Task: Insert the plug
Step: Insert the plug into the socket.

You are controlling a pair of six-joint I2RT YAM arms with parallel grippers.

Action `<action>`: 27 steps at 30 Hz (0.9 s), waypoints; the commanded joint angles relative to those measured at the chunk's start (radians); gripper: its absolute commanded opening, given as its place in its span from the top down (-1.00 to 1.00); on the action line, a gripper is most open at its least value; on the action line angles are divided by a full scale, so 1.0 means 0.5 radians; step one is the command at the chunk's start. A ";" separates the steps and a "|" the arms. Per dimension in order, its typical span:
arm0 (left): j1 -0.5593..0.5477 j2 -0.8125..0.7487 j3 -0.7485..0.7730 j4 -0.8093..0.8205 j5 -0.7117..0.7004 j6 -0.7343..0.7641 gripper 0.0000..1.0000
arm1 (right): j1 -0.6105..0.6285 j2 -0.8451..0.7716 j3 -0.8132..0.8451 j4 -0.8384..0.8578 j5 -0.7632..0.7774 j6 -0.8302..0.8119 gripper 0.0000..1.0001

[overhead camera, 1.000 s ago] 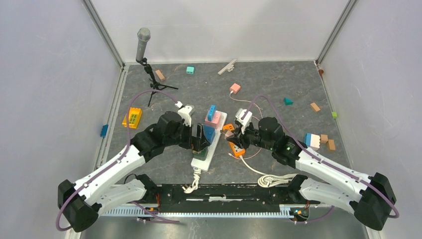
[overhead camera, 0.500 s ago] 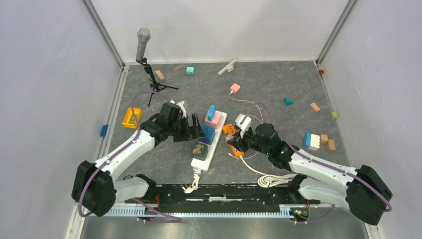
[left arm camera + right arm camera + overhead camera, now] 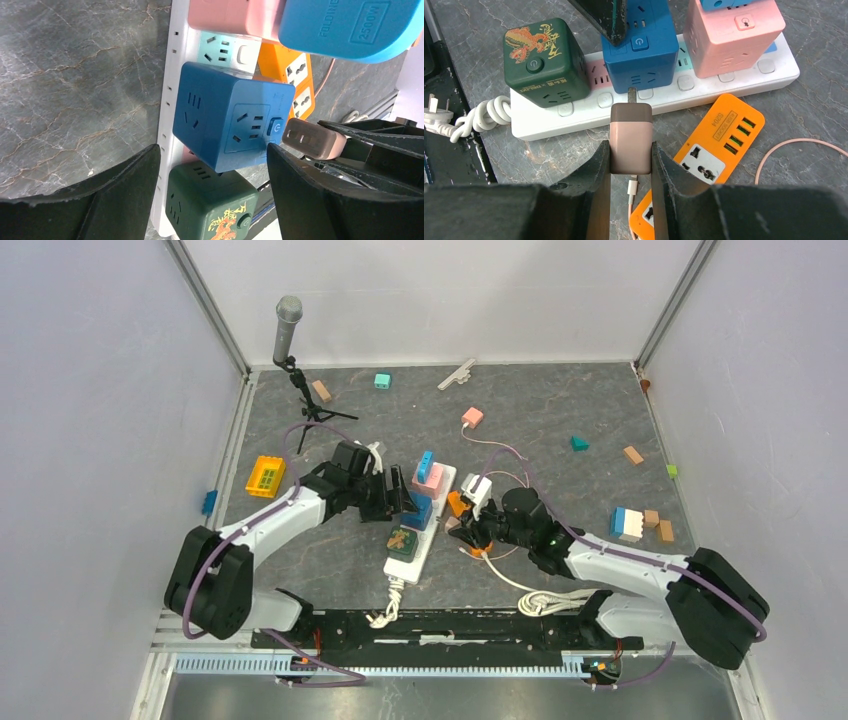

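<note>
My right gripper (image 3: pixel 630 146) is shut on a pink-brown plug (image 3: pixel 631 137) and holds it level. A pink cable lies on the table beneath the plug. Its prong points at the near side of a blue cube socket (image 3: pixel 639 45) and is just short of that face. The blue cube sits on a white power strip (image 3: pixel 724 85), between a green cube (image 3: pixel 544 62) and a pink cube (image 3: pixel 731 35). My left gripper (image 3: pixel 212 150) is open, its fingers standing either side of the blue cube (image 3: pixel 225 120) without touching it. The plug (image 3: pixel 312 138) shows just beyond its right finger.
An orange power strip (image 3: pixel 719 145) lies under and to the right of the plug. The white strip's coiled cord (image 3: pixel 484 117) lies at its green-cube end. A microphone stand (image 3: pixel 288 325), a yellow block (image 3: pixel 266 476) and small scattered blocks sit around the mat.
My right gripper has lowered the plug beside the blue cube. The left gripper has drawn back from over the strip's near end to the blue cube, its jaws slightly narrower.
</note>
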 commanded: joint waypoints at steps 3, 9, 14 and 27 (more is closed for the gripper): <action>0.004 0.065 0.103 0.117 0.090 0.107 -0.54 | -0.006 0.090 -0.029 0.234 -0.080 -0.005 1.00; 0.004 0.154 0.148 0.032 0.081 0.214 -0.30 | -0.010 0.182 0.005 0.251 -0.060 -0.025 1.00; 0.005 0.208 0.177 -0.039 0.076 0.281 -0.14 | -0.013 0.262 0.048 0.250 -0.050 -0.080 1.00; 0.005 0.228 0.190 -0.107 0.041 0.340 0.01 | -0.019 0.341 0.098 0.351 -0.106 -0.083 1.00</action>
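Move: The right hand, gripping the pink plug with its prong towards the blue cube, has that cube roughly 7 cm to its left, 3 cm ahead and 5 cm lower. The green cube is about 10 cm left and 4 cm back of this hand, the pink cube 9 cm ahead and 5 cm left, the orange strip just under it, 2 cm to the right and 1 cm ahead. From the left hand, the blue cube is some 3 cm right, level fore and aft, and 3 cm below. Almost straight down goes the right hand, about 4 cm, keeping its hold on the plug and levelling out at the end with a slight shift left, which brings the prong down beside the blue cube's right-hand face. Meanwhile the left hand eases about 1 cm forward and 1 cm right and closes its fingers partway across the cube's upper left edge, one fingertip coming onto the top, the other at the left side. ##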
